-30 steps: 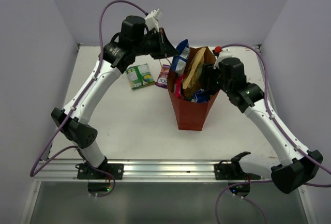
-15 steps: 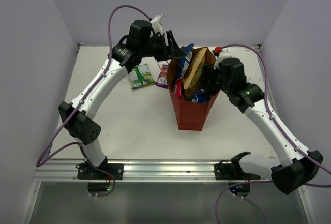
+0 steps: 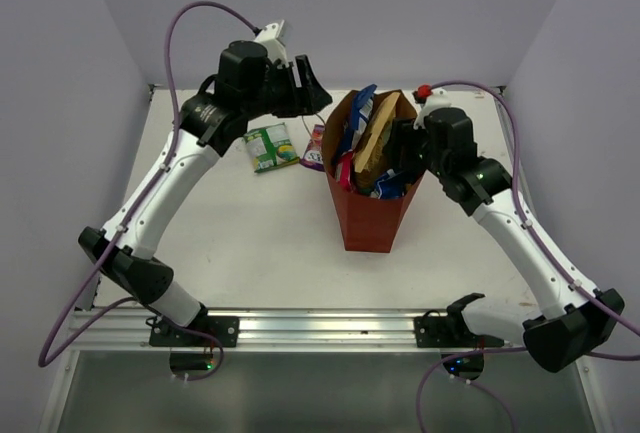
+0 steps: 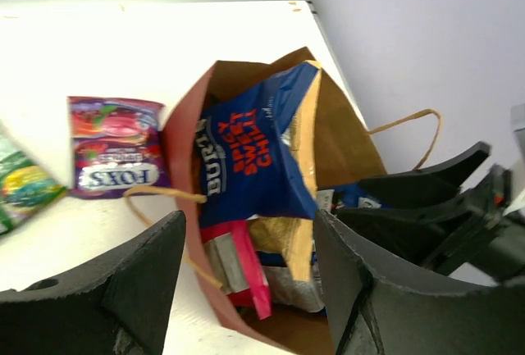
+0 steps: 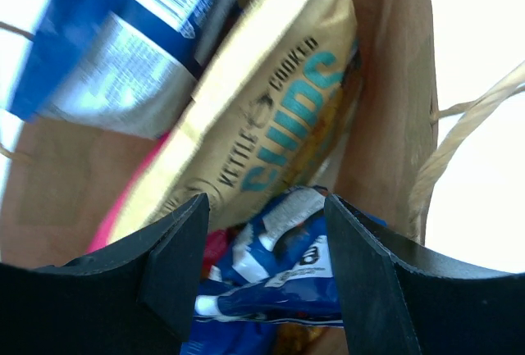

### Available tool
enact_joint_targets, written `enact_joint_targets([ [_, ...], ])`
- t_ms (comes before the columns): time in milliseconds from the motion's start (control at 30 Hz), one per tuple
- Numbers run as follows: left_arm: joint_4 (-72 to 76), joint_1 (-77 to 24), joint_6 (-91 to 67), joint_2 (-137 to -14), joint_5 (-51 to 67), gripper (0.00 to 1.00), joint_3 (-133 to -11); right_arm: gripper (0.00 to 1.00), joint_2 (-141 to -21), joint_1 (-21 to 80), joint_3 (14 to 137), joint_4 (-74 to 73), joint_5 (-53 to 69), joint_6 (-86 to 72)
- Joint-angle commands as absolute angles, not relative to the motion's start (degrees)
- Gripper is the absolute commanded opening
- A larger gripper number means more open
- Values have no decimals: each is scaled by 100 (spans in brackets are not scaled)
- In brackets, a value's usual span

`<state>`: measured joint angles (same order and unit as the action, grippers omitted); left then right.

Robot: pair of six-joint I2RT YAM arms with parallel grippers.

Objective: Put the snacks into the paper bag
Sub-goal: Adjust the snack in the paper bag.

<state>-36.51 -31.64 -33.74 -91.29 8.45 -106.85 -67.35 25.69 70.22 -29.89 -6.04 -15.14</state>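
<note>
The red-brown paper bag [image 3: 368, 215] stands upright mid-table, stuffed with snacks: a blue packet [image 3: 355, 118], a tan-brown chips packet [image 3: 378, 138], a pink one [image 3: 346, 168]. In the left wrist view the bag [image 4: 194, 232] holds the blue packet [image 4: 254, 154]. My left gripper [image 3: 312, 88] is open and empty, just left of the bag's mouth. My right gripper [image 3: 398, 158] is open, over the bag's right side; its view shows the chips packet [image 5: 271, 117] and a blue-and-white packet [image 5: 287, 277] between the jaws, not gripped. A green packet [image 3: 268, 146] and a purple candy packet [image 3: 316, 148] lie on the table.
The purple packet [image 4: 115, 143] and the green packet's corner [image 4: 20, 187] lie left of the bag. A twine handle [image 4: 410, 125] sticks out on the bag's far side. Walls close in the table at left, right and back. A metal rail [image 3: 320, 328] runs along the near edge.
My left gripper has let go of the blue packet, which now sits in the bag, and has drawn back to the left. The right arm has hardly moved.
</note>
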Motion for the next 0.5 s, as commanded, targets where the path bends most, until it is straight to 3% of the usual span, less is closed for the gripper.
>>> enact_joint_targets([
  [0,-4173,-3252,-2823,-8851,19,66,-10556,63,-6925,2549,7566,-2777,-405,-1985],
  [200,-4561,-3682,-2549,-9052,-579,66,-10468,62,-7416,2558,8067,-2847,-387,-2583],
  [467,-4421,-3893,-2487,-9491,-475,63,-10424,61,-8006,2549,8323,-2874,-281,-2856],
])
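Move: The kettle chips bag stands about 6 cm ahead of the right hand, 4 cm left and 8 cm lower; a dark-blue pack lies straight under that hand, some 8 cm down and 1 cm left. The chili pack is 6 cm ahead, 8 cm left and 3 cm lower. From the left hand, the paper bag's left rim is about 2 cm ahead, 2 cm right and 12 cm below, with the chili pack 4 cm ahead, 8 cm right and 11 cm below. Over the kettle chips bag goes the right hand, forward and left about 5 cm in all, arching up off the dark-blue pack and then starting to dip, rolling slightly with fingers still open; contact with the chips can't be made out. Meanwhile the open left hand, after a brief shift left, sinks some 7 cm and eases slightly back towards the paper bag's left rim, rolling its left side up. ##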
